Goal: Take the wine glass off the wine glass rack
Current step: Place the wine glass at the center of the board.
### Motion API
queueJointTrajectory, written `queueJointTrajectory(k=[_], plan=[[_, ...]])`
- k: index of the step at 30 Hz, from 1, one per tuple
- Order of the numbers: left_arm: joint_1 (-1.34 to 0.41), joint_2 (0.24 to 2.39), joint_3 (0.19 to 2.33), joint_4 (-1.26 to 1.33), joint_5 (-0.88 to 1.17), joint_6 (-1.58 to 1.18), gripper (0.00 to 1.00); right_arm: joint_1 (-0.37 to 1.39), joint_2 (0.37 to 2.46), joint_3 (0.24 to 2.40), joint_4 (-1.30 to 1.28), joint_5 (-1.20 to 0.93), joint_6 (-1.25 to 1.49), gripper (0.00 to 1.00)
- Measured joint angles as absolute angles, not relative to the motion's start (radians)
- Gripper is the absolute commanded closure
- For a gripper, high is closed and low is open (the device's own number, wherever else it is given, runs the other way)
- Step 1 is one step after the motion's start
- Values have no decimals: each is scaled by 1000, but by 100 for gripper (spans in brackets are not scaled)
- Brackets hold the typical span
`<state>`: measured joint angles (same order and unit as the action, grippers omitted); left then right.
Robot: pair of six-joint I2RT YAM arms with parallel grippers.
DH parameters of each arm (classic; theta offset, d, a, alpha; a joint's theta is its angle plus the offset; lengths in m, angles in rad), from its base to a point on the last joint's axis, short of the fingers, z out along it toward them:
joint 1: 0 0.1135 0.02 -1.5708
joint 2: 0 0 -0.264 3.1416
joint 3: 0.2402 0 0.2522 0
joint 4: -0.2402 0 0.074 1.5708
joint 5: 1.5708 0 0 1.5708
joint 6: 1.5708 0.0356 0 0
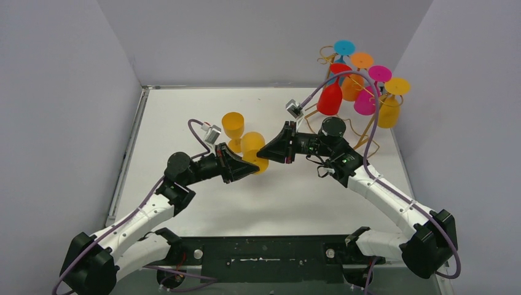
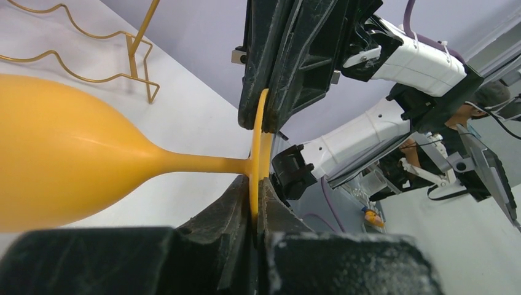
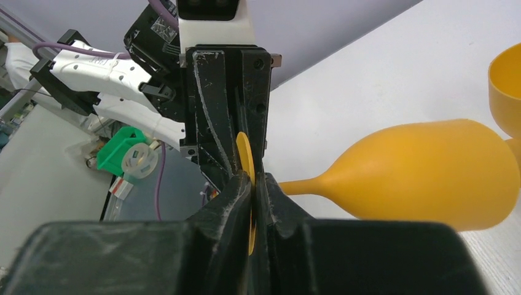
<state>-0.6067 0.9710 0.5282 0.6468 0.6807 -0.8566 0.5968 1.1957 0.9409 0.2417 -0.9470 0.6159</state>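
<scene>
A yellow wine glass (image 1: pixel 252 144) is held sideways above the table, bowl (image 2: pixel 55 160) one way and flat foot (image 2: pixel 260 147) the other. My left gripper (image 2: pixel 255 195) is shut on the lower rim of the foot. My right gripper (image 3: pixel 252 184) is shut on the same foot (image 3: pixel 244 153) from the opposite side, and its bowl (image 3: pixel 430 175) points away to the right. In the top view the two grippers, left (image 1: pixel 253 168) and right (image 1: pixel 263 152), meet tip to tip at mid-table. The gold wine glass rack (image 1: pixel 364 131) stands at the back right, well away from the held glass.
A second yellow glass (image 1: pixel 233 125) stands upright just behind the held one, its rim at the right wrist view's edge (image 3: pixel 507 86). Several coloured glasses hang upside down on the rack, among them a red one (image 1: pixel 330 98) and a pink one (image 1: pixel 365 102). The rack's wire base (image 2: pixel 132 46) lies beyond the bowl.
</scene>
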Motion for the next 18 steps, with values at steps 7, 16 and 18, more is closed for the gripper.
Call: queueJointTrajectory(k=[7, 16, 18], plan=[[-610, 962, 528, 646, 694, -818, 100, 598, 1187, 939, 235, -915, 611, 41], [-609, 822, 479, 618, 699, -663, 100, 591, 1162, 1044, 72, -780, 568, 12], [-611, 791, 449, 616, 723, -622, 100, 577, 1143, 1066, 44, -720, 563, 11]])
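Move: My left and right fingers both already pinch the foot of the wine glass. From my left hand, its middle is about 6 cm ahead, 1 cm to the left and 5 cm below; from my right, about 4 cm ahead, 2 cm to the left and 6 cm below. The board's centre is roughly 21 cm ahead of my left hand and 31 cm down. The standing glass is some 23 cm ahead of that hand, 8 cm to its left and 24 cm lower. I hand the wine glass over to my left hand: my right fingers open wide and come off the foot, then that hand draws away forward and up, about 3 cm each way, swinging a little clockwise. My left hand keeps its pinch, eases back some 3 cm and slightly left, and rolls about 15 degrees so that the bowl swings up in front. ##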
